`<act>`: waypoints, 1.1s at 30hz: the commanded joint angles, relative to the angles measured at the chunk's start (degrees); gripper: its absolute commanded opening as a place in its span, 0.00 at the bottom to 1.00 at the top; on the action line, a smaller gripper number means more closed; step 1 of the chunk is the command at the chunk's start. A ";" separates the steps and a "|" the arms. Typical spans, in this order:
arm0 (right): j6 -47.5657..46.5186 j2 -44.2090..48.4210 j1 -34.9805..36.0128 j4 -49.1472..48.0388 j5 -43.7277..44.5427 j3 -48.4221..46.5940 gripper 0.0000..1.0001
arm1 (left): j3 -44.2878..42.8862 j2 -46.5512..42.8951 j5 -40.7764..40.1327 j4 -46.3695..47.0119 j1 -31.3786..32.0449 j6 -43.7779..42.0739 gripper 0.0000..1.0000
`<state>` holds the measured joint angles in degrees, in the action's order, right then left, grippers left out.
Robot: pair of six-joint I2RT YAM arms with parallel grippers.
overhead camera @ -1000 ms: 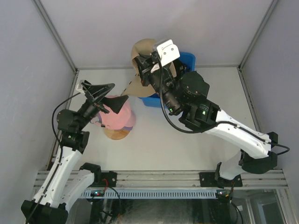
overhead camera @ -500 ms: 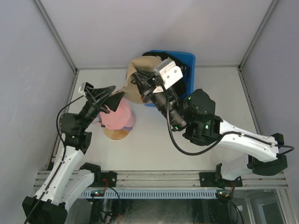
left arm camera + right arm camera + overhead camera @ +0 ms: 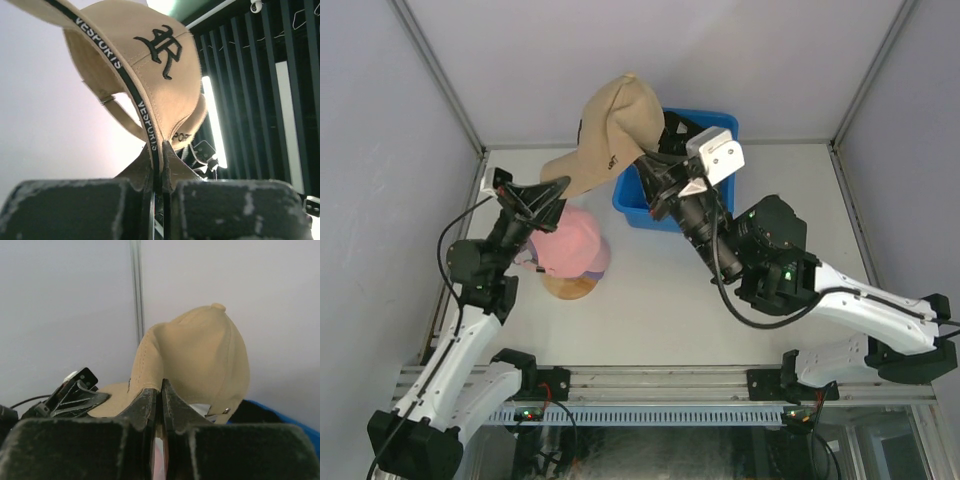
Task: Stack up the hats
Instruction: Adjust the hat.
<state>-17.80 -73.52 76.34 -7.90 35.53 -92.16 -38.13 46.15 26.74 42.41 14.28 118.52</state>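
Observation:
A tan hat point(image 3: 616, 118) with black lettering hangs in the air above the back of the table, held by both arms. My left gripper point(image 3: 558, 186) is shut on the edge of its brim point(image 3: 150, 127), seen from below in the left wrist view point(image 3: 159, 150). At the crown's lower edge my right gripper point(image 3: 650, 165) is shut on the hat point(image 3: 200, 355), the jaws point(image 3: 161, 390) pinching the fabric. A pink hat point(image 3: 578, 245) sits on the round wooden stand point(image 3: 570, 288) just below the tan one's brim. A black hat in the blue bin is partly hidden.
A blue bin point(image 3: 715, 125) stands at the back, behind my right wrist, with its rim also in the right wrist view point(image 3: 295, 417). Grey walls close in the table on three sides. The metal rail point(image 3: 660, 382) with the arm bases runs along the near edge.
My left gripper has shut on the tan hat's brim. The right arm has shifted the hat a little, so its crown now stands up.

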 commanded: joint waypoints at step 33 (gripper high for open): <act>70.79 4.42 -30.10 6.98 -53.99 13.20 0.52 | -19.52 -3.83 -27.89 -29.05 15.95 -56.10 0.00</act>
<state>46.41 -69.10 46.76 3.95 -12.23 -76.47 -53.25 42.13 -0.14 8.84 28.36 66.46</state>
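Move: Ahead of the right hand, which pinches the beige hat's rear edge, the hat's crown is centred about 7 cm forward and 4 cm to the left, near its height. The pink hat on its stand is some 16 cm left of this hand, level in reach, 36 cm down. From the left hand, shut on the brim, the crown sits roughly 6 cm ahead, 8 cm right, 9 cm up; the pink hat is 4 cm left, level in reach, 27 cm below. Letting go of the beige hat's rear edge, the right hand opens about halfway, swings out forward and some 9 cm right, then curves back left and sinks to about 12 cm below its start, tipping down under the crown. The left keeps its pinch on the brim, rises 2–3 cm, dips and comes back to height, turning counter-clockwise with its left side rising, about 30 degrees each. ##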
